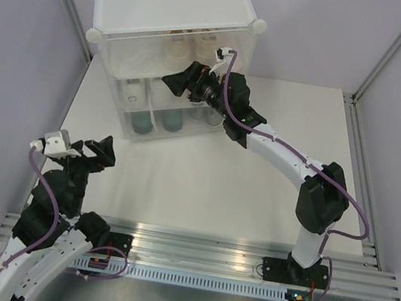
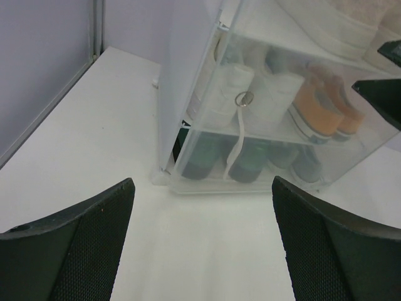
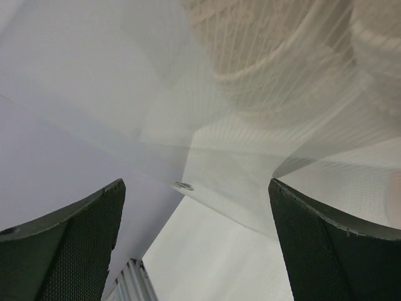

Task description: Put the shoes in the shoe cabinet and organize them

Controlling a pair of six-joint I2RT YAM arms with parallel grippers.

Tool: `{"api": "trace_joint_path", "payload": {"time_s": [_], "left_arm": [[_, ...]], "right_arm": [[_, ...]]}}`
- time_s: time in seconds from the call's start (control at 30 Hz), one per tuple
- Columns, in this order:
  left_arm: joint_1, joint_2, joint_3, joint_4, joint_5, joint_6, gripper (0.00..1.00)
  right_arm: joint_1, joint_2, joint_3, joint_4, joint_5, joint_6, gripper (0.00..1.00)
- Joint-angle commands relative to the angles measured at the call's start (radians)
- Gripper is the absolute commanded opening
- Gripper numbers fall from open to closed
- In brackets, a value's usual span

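Note:
The shoe cabinet (image 1: 171, 1) stands at the table's back left with shoes on all three tiers. In the left wrist view, beige shoes (image 2: 338, 22) are on top, white shoes (image 2: 227, 88) and orange shoes (image 2: 326, 111) in the middle, and dark green shoes (image 2: 207, 153) at the bottom. A metal ring (image 2: 244, 98) with a white strap hangs on the clear door. My right gripper (image 1: 181, 77) is open at the top tier's front, the door panel (image 3: 250, 157) right before it and the beige soles (image 3: 263, 44) behind. My left gripper (image 2: 202, 182) hovers open and empty over the table.
Grey walls (image 1: 10, 52) close in the table on the left, right and back. A metal rail (image 1: 200, 250) runs along the near edge between the arm bases. My right arm (image 1: 284, 152) stretches diagonally across the white table (image 1: 194, 188) toward the cabinet.

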Motion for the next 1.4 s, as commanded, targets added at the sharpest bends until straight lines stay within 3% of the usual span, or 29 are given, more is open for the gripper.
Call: {"api": "trace_joint_path", "payload": {"time_s": [0.0,0.3,0.43,0.67,1.03,1.17,1.37], "left_arm": [[0.005,0.039,-0.005,0.031,0.054,0.043,0.93],[0.005,0.081,-0.008,0.035,0.091,0.049,0.93],[0.005,0.122,-0.009,0.042,0.140,0.064,0.93],[0.007,0.194,-0.005,0.041,0.197,0.072,0.93],[0.013,0.225,-0.008,0.044,0.214,0.076,0.93],[0.016,0.231,-0.008,0.042,0.209,0.076,0.93],[0.016,0.225,-0.009,0.042,0.199,0.075,0.93]], "right_arm": [[-0.012,0.055,0.083,-0.029,0.168,-0.076,0.98],[-0.049,0.142,0.165,-0.068,0.196,-0.092,0.98],[-0.052,0.095,0.076,-0.071,0.179,-0.142,0.98],[-0.052,-0.243,-0.252,-0.150,0.251,-0.332,0.98],[-0.058,-0.729,-0.681,-0.439,0.717,-0.382,0.98],[-0.060,-0.861,-0.760,-0.465,0.782,-0.351,0.98],[-0.058,-0.907,-0.774,-0.496,0.882,-0.313,0.98]]}}
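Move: The clear cabinet door is nearly shut, its middle about 5 cm left of the right hand, roughly level fore and aft and 10 cm below. Its ring is some 18 cm left, 5 cm back and 12 cm below. The orange shoes on the middle shelf lie about 8 cm ahead, 5 cm right and 12 cm down. From the left hand, the door's middle is about 20 cm ahead, 23 cm right and 6 cm below. Keep the open right gripper against the clear door and push it about 3 cm forward to shut it, hold briefly, then swing clear of it some 30 cm to the right, down and back, turning clockwise about 45 degrees over the empty table right of the cabinet. Meanwhile ease the left gripper a few centimetres right, down and forward. Leave both grippers open. ##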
